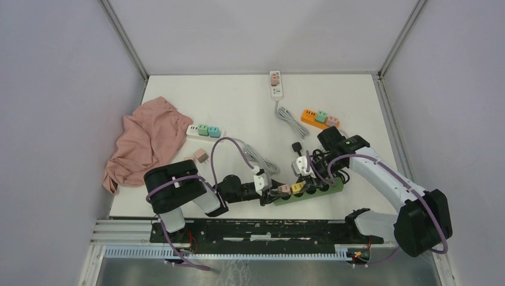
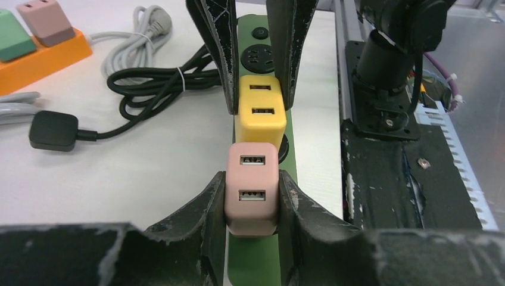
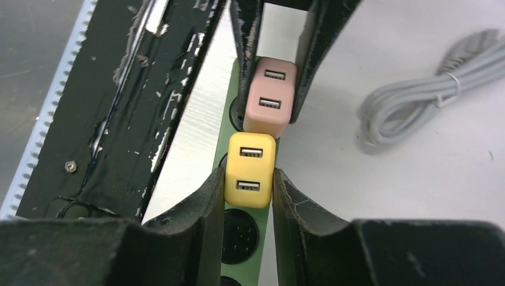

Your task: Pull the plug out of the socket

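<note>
A green power strip (image 1: 326, 189) lies near the table's front edge. A pink plug (image 2: 252, 187) and a yellow plug (image 2: 261, 110) stand side by side on it, touching. My left gripper (image 2: 252, 199) is shut on the pink plug, one finger on each side. My right gripper (image 3: 249, 185) is shut on the yellow plug (image 3: 250, 170) from the opposite direction. In the right wrist view the pink plug (image 3: 268, 98) sits just beyond, between the left fingers (image 3: 247, 42). From above, the two grippers meet over the strip's left end, at the pink plug (image 1: 284, 189) and the yellow plug (image 1: 297, 187).
A black coiled cable with its plug (image 2: 53, 130) lies just behind the strip. An orange strip (image 1: 318, 117), a white strip (image 1: 276, 83), a grey cable (image 1: 292, 122), a white adapter bar (image 1: 203, 131), a loose pink cube (image 1: 200, 155) and a pink cloth (image 1: 149, 140) lie further back. The black rail (image 1: 256, 229) runs along the near edge.
</note>
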You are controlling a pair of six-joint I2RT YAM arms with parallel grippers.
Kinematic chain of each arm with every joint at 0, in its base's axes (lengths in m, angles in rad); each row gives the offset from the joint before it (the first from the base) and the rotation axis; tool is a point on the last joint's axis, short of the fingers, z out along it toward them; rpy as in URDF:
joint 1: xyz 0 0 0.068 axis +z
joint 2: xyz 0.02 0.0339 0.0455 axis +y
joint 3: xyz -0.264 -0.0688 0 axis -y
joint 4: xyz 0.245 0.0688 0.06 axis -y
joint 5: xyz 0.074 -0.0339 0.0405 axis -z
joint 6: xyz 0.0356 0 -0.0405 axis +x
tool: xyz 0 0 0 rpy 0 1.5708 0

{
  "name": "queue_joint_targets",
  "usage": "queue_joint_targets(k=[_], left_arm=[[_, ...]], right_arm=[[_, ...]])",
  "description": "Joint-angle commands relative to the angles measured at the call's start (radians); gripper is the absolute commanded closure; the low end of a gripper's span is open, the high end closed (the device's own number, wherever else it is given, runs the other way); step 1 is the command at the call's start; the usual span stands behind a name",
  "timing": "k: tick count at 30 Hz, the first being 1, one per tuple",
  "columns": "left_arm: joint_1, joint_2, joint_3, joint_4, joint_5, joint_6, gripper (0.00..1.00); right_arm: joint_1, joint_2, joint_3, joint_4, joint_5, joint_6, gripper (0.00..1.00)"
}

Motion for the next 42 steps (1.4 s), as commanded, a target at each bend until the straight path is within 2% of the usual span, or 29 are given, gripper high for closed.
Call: queue_joint_targets(k=[1, 2, 5, 6, 8, 10, 13, 15, 17, 19, 21, 24, 27, 29, 33, 34, 39, 42], left_arm=[[0.017, 0.028, -0.030, -0.211, -0.040, 0.032, 0.97], [0.017, 0.032, -0.023, -0.222, -0.037, 0.032, 0.97], [0.016, 0.045, -0.013, -0.242, -0.030, 0.025, 0.97], [0.017, 0.049, -0.015, -0.241, -0.029, 0.024, 0.97], [0.017, 0.050, -0.023, -0.245, -0.035, 0.024, 0.97], [0.016, 0.047, -0.030, -0.254, -0.036, 0.025, 0.97], [0.017, 0.062, -0.025, -0.256, -0.024, 0.030, 0.97], [0.018, 0.083, -0.010, -0.255, -0.016, 0.032, 0.97], [0.018, 0.100, 0.008, -0.256, -0.007, 0.028, 0.97], [0.018, 0.104, 0.020, -0.270, -0.002, 0.019, 0.97], [0.017, 0.094, 0.019, -0.290, -0.007, 0.017, 0.97], [0.018, 0.067, 0.002, -0.310, -0.019, 0.023, 0.97], [0.021, 0.073, 0.007, -0.317, -0.005, 0.037, 0.97], [0.023, 0.082, 0.019, -0.317, 0.006, 0.038, 0.97], [0.023, 0.076, 0.025, -0.301, -0.002, 0.013, 0.97], [0.024, 0.070, 0.022, -0.292, -0.016, 0.004, 0.95], [0.024, -0.009, -0.001, -0.266, -0.075, -0.063, 0.42], [0.024, -0.090, -0.015, -0.289, -0.103, -0.091, 0.27]], right_arm=[[0.080, 0.051, 0.081, -0.228, -0.170, -0.149, 1.00], [0.093, 0.056, 0.082, -0.138, -0.167, -0.040, 1.00], [0.087, 0.015, 0.061, 0.233, -0.095, 0.423, 1.00], [0.063, -0.001, 0.054, 0.275, -0.078, 0.471, 1.00], [-0.005, -0.025, 0.058, 0.227, -0.062, 0.430, 1.00], [-0.047, -0.051, 0.052, 0.093, -0.051, 0.281, 1.00], [-0.029, -0.054, 0.017, -0.041, -0.159, 0.070, 1.00], [0.062, -0.021, 0.052, -0.067, -0.200, 0.069, 1.00], [0.080, 0.014, 0.083, 0.003, -0.241, 0.145, 1.00], [0.057, 0.031, 0.121, 0.077, -0.228, 0.277, 1.00], [-0.021, 0.006, 0.122, 0.094, -0.184, 0.304, 1.00], [-0.070, -0.104, 0.040, 0.039, -0.011, 0.185, 1.00], [-0.047, -0.094, 0.041, -0.160, -0.164, -0.086, 1.00], [-0.022, -0.066, 0.071, -0.158, -0.200, -0.059, 1.00], [-0.025, -0.047, 0.101, -0.149, -0.174, -0.002, 1.00], [-0.032, -0.056, 0.099, -0.135, -0.189, 0.024, 1.00], [-0.069, -0.072, 0.109, -0.105, -0.204, 0.120, 1.00], [-0.088, -0.056, 0.131, -0.108, -0.225, 0.171, 1.00]])
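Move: The right hand already pinches the yellow plug, its socket in the green strip about 3 cm below; the pink plug in the left hand's grip stands some 5 cm to the left and 1 cm back, at much the same height. From the left hand the yellow plug lies about 5 cm right and 1 cm ahead. The black plug lies roughly 20 cm straight ahead of the right hand and 9 cm lower; the grey cable coil is about 15 cm ahead of the left hand, 9 cm to its left and 9 cm lower. Keeping its pinch on the yellow plug, the right hand rocks it forward and back by about 2 cm with the wrist swivelling, then draws it upward, ending about 4 cm higher and slightly back. The left hand keeps hold of the pink plug as a counter-grip, sways a little and sinks about 4 cm, bringing the strip down to the table, then stays until it opens its fingers at the end and slips lower and a little left. ##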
